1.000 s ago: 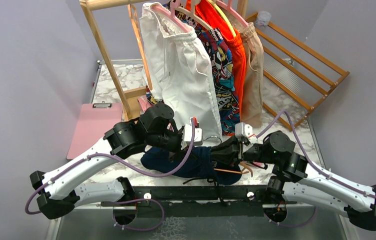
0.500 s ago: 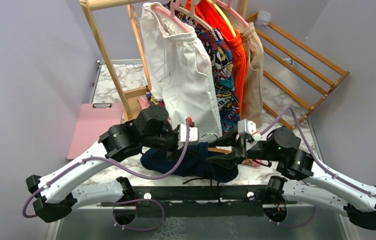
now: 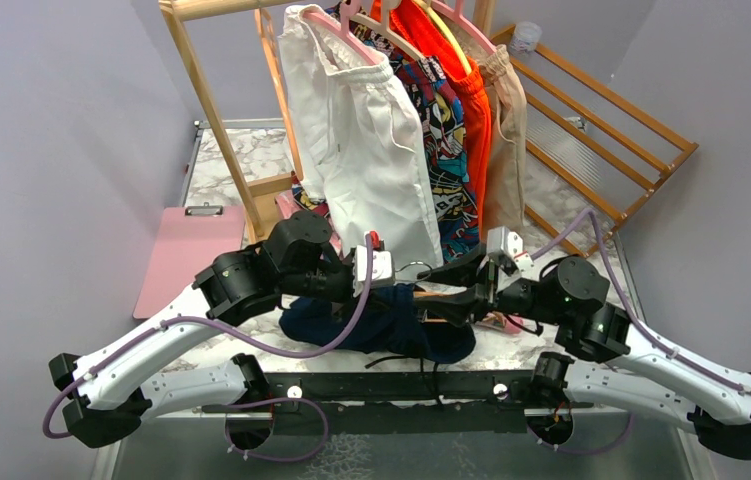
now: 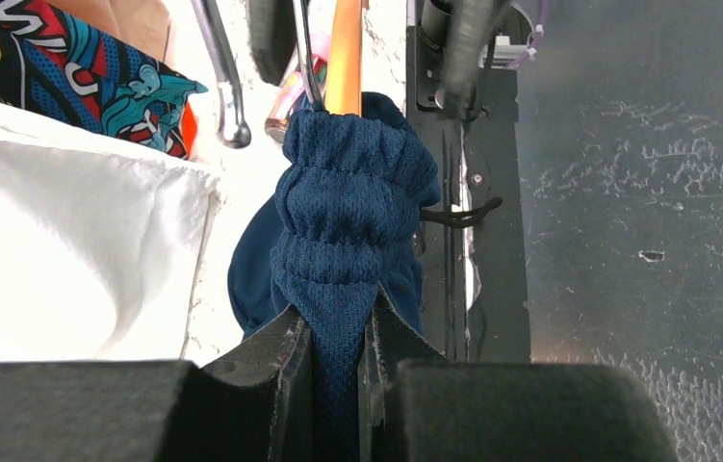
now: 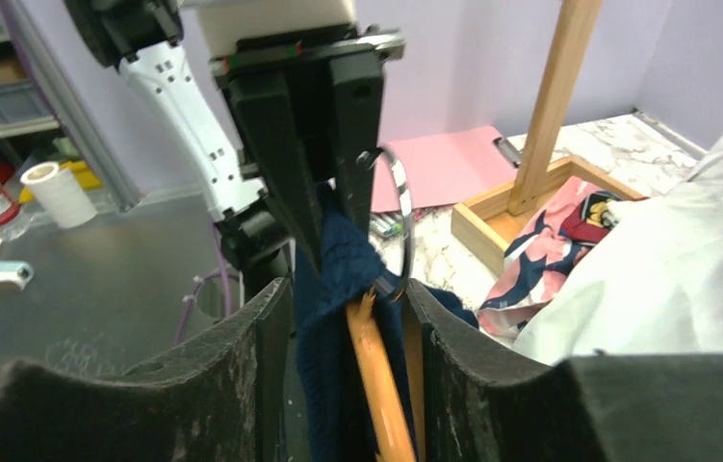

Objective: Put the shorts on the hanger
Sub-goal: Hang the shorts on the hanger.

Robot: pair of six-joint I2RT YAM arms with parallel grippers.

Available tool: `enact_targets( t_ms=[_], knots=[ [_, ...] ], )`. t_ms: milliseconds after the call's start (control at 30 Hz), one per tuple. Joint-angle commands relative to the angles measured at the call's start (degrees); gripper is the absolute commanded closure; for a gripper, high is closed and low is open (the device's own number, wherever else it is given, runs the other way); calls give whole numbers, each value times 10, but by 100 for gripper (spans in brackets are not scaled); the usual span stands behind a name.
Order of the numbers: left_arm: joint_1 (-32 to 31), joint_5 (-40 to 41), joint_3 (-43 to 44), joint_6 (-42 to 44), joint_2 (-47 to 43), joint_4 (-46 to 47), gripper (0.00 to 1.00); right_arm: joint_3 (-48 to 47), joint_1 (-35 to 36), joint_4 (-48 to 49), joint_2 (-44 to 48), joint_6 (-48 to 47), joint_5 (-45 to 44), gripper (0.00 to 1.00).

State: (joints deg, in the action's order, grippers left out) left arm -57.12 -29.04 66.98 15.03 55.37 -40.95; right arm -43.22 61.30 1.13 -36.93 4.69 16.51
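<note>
The dark navy shorts (image 3: 391,325) hang bunched from my left gripper (image 3: 389,274), which is shut on their gathered waistband (image 4: 352,202). The orange-tan wooden hanger (image 5: 376,375) runs up through the fabric, and its metal hook (image 5: 400,221) sticks out just past the left gripper's fingers (image 5: 309,125). My right gripper (image 5: 348,318) stands open around the hanger and a fold of the shorts (image 5: 333,279), with a gap at its left finger. In the left wrist view the hanger (image 4: 345,58) shows above the waistband, between the fingers of my right gripper.
A wooden clothes rack (image 3: 201,90) behind carries white shorts (image 3: 361,130), patterned shorts and orange shorts (image 3: 471,100) on pink, beige and yellow hangers. A pink clipboard (image 3: 186,255) lies at the left, and a slatted wooden frame (image 3: 601,130) leans at the right. A black rail (image 3: 401,385) runs along the near edge.
My right gripper has opened from shut and risen toward the hanger's hook end. My left gripper has held the shorts' waistband almost still.
</note>
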Motion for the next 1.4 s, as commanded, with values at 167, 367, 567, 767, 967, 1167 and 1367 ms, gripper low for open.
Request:
enact_targets(
  t_ms=[167, 367, 567, 767, 967, 1167, 1367],
  knots=[
    [-2, -24, -1, -10, -15, 24, 100, -22, 2, 72, -15, 17, -60, 59],
    [-2, -28, -1, -14, -20, 29, 100, -32, 2, 73, -28, 15, -24, 99],
    [-2, -50, -1, -21, -20, 38, 87, -18, 2, 105, -19, 12, 26, 99],
    [-2, -60, 1, -21, -10, 38, 47, -15, 2, 120, -20, 11, 34, 99],
    [-2, -63, 4, -24, -5, 41, 38, -6, 2, 135, -19, 15, 28, 99],
    [-2, -55, -6, -27, -4, 50, 32, 20, 2, 174, -15, 36, 21, 99],
    [-2, -49, -20, -38, -3, 69, 19, 50, 2, 227, -9, 57, 13, 99]
  ],
)
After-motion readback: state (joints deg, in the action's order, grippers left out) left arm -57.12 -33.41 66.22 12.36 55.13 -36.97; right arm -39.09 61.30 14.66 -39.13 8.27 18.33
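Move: The metal hook of the hanger stands just in front of the open right fingers, about 2 cm ahead, 1 cm left and 2 cm above the right hand. From the right hand, the bunched waistband of the navy shorts, still gripped by the left fingers, lies some 5 cm left, about level and 5 cm lower; the white trousers hang about 10 cm left and 22 cm ahead. From the left hand the hook is about 3 cm ahead, 5 cm right and 6 cm up. Up and forward first, the right hand reaches about 2 cm each way to the hanger's hook and shuts its fingers, pinching the wire; still rising to about 3 cm, it draws back 1.5 cm, then sinks nearly 2 cm. Meanwhile the left hand, easing about 1 cm back and up, opens wide and lets go of the bunched waistband. ##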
